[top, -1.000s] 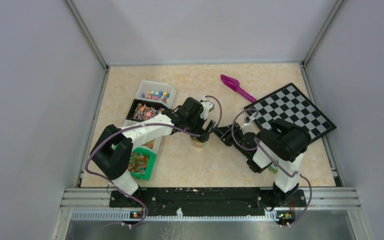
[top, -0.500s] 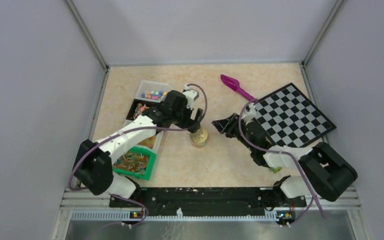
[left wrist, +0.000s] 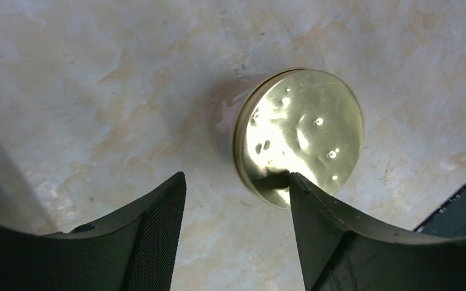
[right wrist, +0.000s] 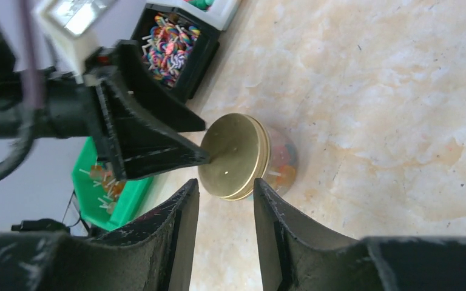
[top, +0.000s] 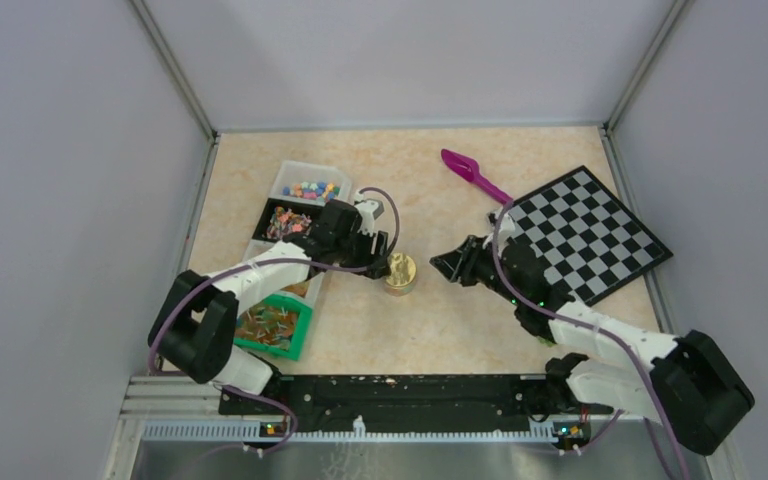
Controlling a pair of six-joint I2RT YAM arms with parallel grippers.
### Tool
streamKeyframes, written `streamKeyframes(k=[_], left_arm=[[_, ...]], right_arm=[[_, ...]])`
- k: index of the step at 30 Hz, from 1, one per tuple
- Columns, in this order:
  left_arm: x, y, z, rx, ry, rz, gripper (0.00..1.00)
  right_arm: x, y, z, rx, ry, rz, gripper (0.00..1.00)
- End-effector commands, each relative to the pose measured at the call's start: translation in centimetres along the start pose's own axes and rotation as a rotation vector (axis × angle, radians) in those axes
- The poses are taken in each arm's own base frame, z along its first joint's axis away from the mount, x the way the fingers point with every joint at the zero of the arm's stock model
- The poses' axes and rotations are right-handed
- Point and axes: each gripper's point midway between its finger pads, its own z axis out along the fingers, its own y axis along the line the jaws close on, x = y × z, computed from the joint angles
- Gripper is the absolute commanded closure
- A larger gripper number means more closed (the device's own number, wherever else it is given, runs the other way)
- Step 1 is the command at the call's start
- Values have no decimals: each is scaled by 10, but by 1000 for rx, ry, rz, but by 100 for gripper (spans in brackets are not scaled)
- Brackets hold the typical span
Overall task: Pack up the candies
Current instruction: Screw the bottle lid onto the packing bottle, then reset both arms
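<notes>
A small clear jar (top: 398, 274) with a gold lid (left wrist: 298, 134) stands mid-table, and colourful candies (right wrist: 280, 160) show through its wall. More candies fill the clear tray (top: 310, 188) and the black tray (right wrist: 170, 37). My left gripper (top: 380, 260) hangs just left of the jar, open and empty. In the left wrist view, the tip of one finger (left wrist: 315, 212) overlaps the lid's near edge. My right gripper (top: 444, 263) sits to the jar's right, open with nothing between its fingers (right wrist: 176, 230). In the right wrist view the jar lies just beyond its tips.
A green tray (top: 295, 330) of wrapped sweets on sticks lies at the front left. A magenta scoop (top: 473, 174) rests at the back, beside a tilted checkerboard (top: 585, 230) on the right. Grey walls close in both sides.
My left gripper has come off the jar toward the left and its jaws have narrowed. The right arm has stretched out, its gripper staying close to the right of the jar.
</notes>
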Motion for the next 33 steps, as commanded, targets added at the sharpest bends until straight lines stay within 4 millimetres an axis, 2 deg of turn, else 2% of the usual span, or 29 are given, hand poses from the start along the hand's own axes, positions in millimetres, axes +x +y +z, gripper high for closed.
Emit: streamKeyframes(k=[1, 6, 9, 12, 14, 16, 19, 20, 22, 26, 28, 30, 33], left_arm=[[-5, -6, 17, 63, -24, -25, 33], [7, -11, 30, 111, 0, -54, 34], [2, -16, 30, 131, -11, -52, 34], [-19, -23, 19, 136, -55, -35, 25], [-40, -26, 5, 119, -96, -17, 20], [-63, -28, -16, 81, -148, 2, 17], [-97, -26, -55, -9, -240, 20, 11], [-106, -26, -67, -31, -268, 29, 3], [-124, -29, -93, -54, -333, 53, 1], [-154, -60, -161, 19, -497, 114, 1], [-162, -80, -201, 79, -595, 145, 1], [-160, -93, -238, 125, -682, 161, 1], [-147, -95, -274, 128, -775, 141, 1]], right_arm=[[-12, 18, -22, -39, -9, -84, 61], [-22, 22, -45, -16, -19, -132, 60], [-27, 28, -59, -14, -13, -154, 57], [-38, 34, -76, 5, -15, -185, 44], [-48, 38, -89, 34, -24, -212, 30], [-63, 41, -104, 76, -44, -236, 17], [-86, 38, -128, 188, -89, -217, 15], [-91, 39, -135, 207, -93, -211, 15], [-101, 47, -148, 219, -97, -219, 14], [-121, 68, -171, 190, -120, -253, 14], [-130, 69, -183, 215, -153, -245, 13], [-138, 71, -196, 227, -179, -262, 13], [-148, 75, -215, 220, -236, -292, 13]])
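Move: The gold bottle lid, already on the packing bottle, has its middle about 4 cm to the right of the left hand, 2 cm back and a little below, one fingertip at its near rim. From that hand, the gummy tray lies 20 cm left and 1 cm ahead, the black candy tray 19 cm left and 14 cm ahead. The right hand has the lid 7 cm to its left, level with it and 7 cm lower; the purple scoop is 30 cm ahead and 13 cm right. Across the lid on the packing bottle, the left fingertips first go some 3 cm right, barely forward or down, one finger seemingly touching the rim. Then the left hand opens wide and leaves steeply upward by about 30 cm, its fingers tilting up. Meanwhile the right hand draws away up, right and back, opening wide. ##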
